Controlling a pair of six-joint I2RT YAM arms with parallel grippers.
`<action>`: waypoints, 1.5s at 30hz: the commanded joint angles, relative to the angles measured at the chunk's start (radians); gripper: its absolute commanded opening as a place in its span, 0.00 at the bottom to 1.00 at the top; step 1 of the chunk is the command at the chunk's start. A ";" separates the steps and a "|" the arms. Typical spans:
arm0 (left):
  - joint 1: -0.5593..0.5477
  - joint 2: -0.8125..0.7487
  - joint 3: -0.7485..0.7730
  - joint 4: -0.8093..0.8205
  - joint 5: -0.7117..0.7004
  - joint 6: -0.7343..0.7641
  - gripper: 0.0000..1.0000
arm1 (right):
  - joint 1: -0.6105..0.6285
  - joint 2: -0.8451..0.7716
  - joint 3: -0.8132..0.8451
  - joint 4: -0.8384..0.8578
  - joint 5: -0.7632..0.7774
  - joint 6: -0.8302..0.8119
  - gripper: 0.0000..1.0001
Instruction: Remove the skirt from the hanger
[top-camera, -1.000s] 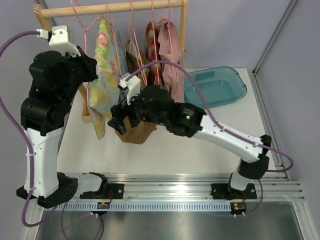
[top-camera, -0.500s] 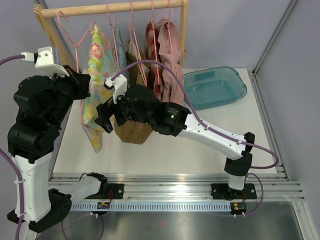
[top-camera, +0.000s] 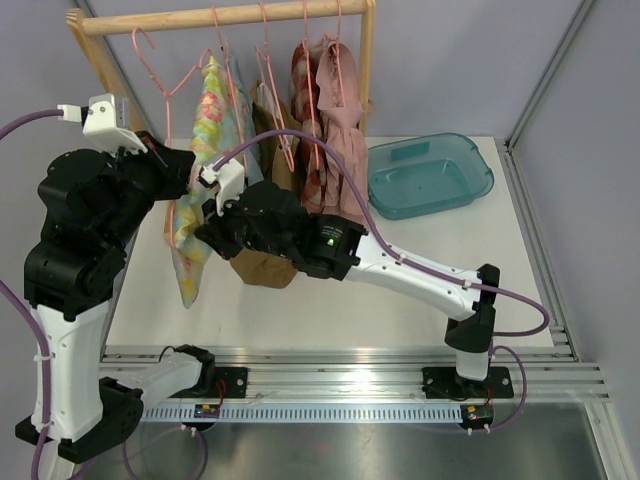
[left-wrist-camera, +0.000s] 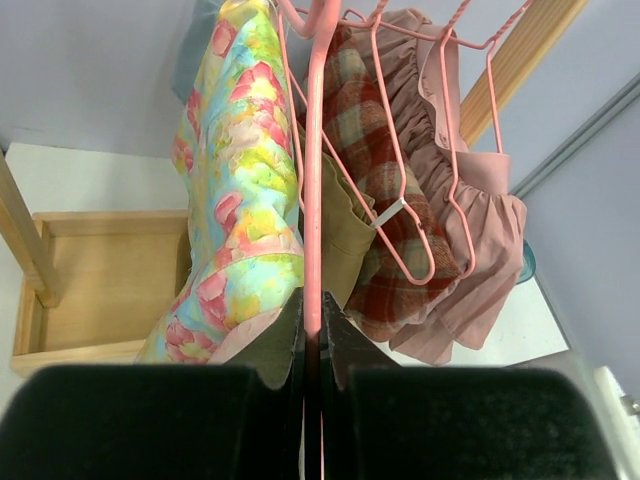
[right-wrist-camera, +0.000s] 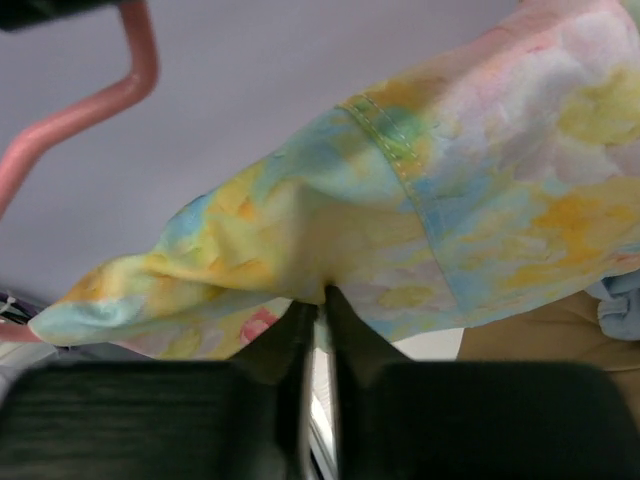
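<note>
A floral yellow, pink and blue skirt (top-camera: 207, 130) hangs from a pink wire hanger (top-camera: 172, 72) held off the rod, at the left end of the rack. My left gripper (top-camera: 178, 165) is shut on the hanger's wire (left-wrist-camera: 314, 180), the skirt (left-wrist-camera: 240, 190) draping just beside the fingers. My right gripper (top-camera: 214, 230) reaches in from the right and is shut on a fold of the skirt's fabric (right-wrist-camera: 420, 220), pinched at the fingertips (right-wrist-camera: 320, 300). A bend of the hanger (right-wrist-camera: 135, 75) shows at the upper left of the right wrist view.
The wooden rod (top-camera: 230, 16) carries more pink hangers with a plaid garment (top-camera: 305, 90), a pink ruffled garment (top-camera: 345, 140) and a tan one (top-camera: 265, 265). A teal tub (top-camera: 430, 175) sits at the back right. The rack's wooden base (left-wrist-camera: 100, 270) lies below the skirt.
My right gripper moved left to the skirt and closed on its fabric. The left arm moved the hanger and skirt a little toward me.
</note>
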 joint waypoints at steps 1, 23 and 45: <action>-0.004 -0.036 0.005 0.130 0.049 -0.020 0.00 | 0.008 -0.032 -0.041 0.106 0.041 0.001 0.09; -0.004 -0.057 0.005 0.100 -0.221 0.161 0.00 | 0.165 -0.635 -1.271 0.297 0.372 0.394 0.00; -0.003 -0.430 -0.742 0.185 -0.181 0.040 0.00 | -0.690 -0.369 0.192 -0.172 0.483 -0.352 0.00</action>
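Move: The flowered skirt to be pulled off is already between the right hand's nearly shut fingers, its middle some 9 cm ahead, 2 cm left and 6 cm higher. The pink hanger, in the left hand's grip, is about 5 cm ahead, 5 cm left and 12 cm above the right hand; a blue garment hangs roughly 18 cm ahead and 4 cm right at its height. The teal bin is about 33 cm ahead, 48 cm right and 38 cm down. From the left hand, the skirt's middle is about 6 cm ahead, 2 cm right and 4 cm lower. The right hand finishes closing on the lower part of the skirt and pulls down about 25 cm, also right and back, away from the hanger, then, still pinching the cloth, sweeps up, right and forward towards the bin's side, ending some 40 cm right of and 16 cm above where it began and turning about 60 degrees clockwise to point forward. The left hand keeps its grip on the hanger, first shifting about 4 cm to its left, then sinking some 17 cm and tipping slightly down. ##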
